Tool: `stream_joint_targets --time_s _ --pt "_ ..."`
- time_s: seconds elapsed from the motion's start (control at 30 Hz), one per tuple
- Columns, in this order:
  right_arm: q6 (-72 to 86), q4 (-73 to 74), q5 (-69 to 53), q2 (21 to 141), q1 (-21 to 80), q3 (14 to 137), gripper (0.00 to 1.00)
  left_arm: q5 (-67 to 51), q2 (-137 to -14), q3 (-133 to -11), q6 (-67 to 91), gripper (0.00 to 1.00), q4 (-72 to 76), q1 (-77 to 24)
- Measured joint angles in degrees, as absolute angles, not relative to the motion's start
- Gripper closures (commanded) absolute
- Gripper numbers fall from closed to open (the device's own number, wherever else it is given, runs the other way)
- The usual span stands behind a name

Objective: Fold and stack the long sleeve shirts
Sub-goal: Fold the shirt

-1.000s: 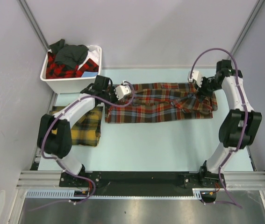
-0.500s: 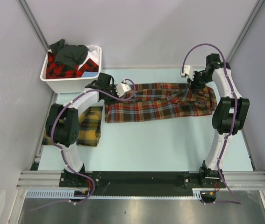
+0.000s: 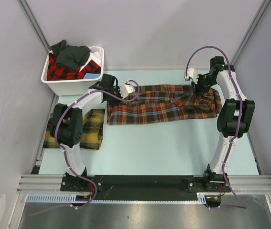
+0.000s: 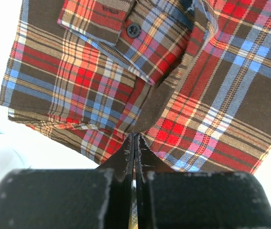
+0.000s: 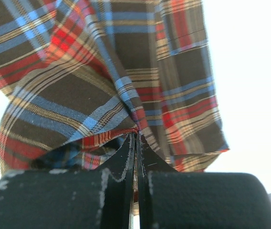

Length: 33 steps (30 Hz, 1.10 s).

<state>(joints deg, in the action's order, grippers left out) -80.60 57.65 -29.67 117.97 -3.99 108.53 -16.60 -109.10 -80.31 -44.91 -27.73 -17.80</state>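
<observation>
A red-brown plaid long sleeve shirt (image 3: 161, 105) with blue lines lies spread across the far half of the table. My left gripper (image 3: 125, 90) is shut on its far left edge, fabric pinched between the fingertips (image 4: 134, 138), a buttoned cuff (image 4: 133, 30) just beyond. My right gripper (image 3: 200, 90) is shut on the shirt's far right part, cloth bunched at its tips (image 5: 136, 134). A folded yellow-and-dark-green shirt (image 3: 90, 130) rests at the left, partly under the left arm. More shirts, red-black plaid and dark grey (image 3: 70, 59), fill the bin.
A white plastic bin (image 3: 73, 86) stands at the far left corner, just behind the left gripper. Grey walls close in on both sides. The metal rail (image 3: 145, 183) with the arm bases runs along the near edge.
Both grippers have lowered the shirt's far edge a little. The left arm has shifted only a little and the right arm has moved slightly toward the far side. Both stay shut.
</observation>
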Motion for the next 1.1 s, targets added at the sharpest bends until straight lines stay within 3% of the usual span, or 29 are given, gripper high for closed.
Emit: stream_joint_targets --time_s 0.67,1.1 --pt "-81.0 62.1 -28.8 116.1 -6.4 103.5 1.0 -17.5 -111.3 -82.0 -45.1 1.0 -28.1 -17.9" --pt "-81.7 68.4 -28.6 80.9 -10.1 78.1 1.0 -26.0 -88.5 -65.2 -49.1 1.0 -32.6 -19.9"
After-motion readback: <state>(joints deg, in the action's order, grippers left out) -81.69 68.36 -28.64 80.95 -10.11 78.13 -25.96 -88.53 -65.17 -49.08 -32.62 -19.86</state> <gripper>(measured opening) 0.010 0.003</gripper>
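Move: Both grippers are shut on folds of the red plaid shirt, whose middle lies about 25 cm to the left hand's right, level fore and aft, and some 19 cm to the right hand's left and 1 cm back. The near edge is roughly 13 cm straight back from the left hand and 3 cm below it, and 11 cm straight back from the right hand and 8 cm below. The yellow plaid shirt is some 23 cm left and 15 cm back of the left hand, the white basket 26 cm left and 20 cm ahead of it. Keeping its pinch on the shirt near the hem end, the right hand first eases back and sinks about 3 cm, then draws the cloth quickly back past the near edge while rising, some 18 cm back in all. The left hand, still gripping its fold by the collar, first creeps forward and down by barely a centimetre, then pulls back about 10 cm towards the near edge and lifts, turning some 10 degrees clockwise. ##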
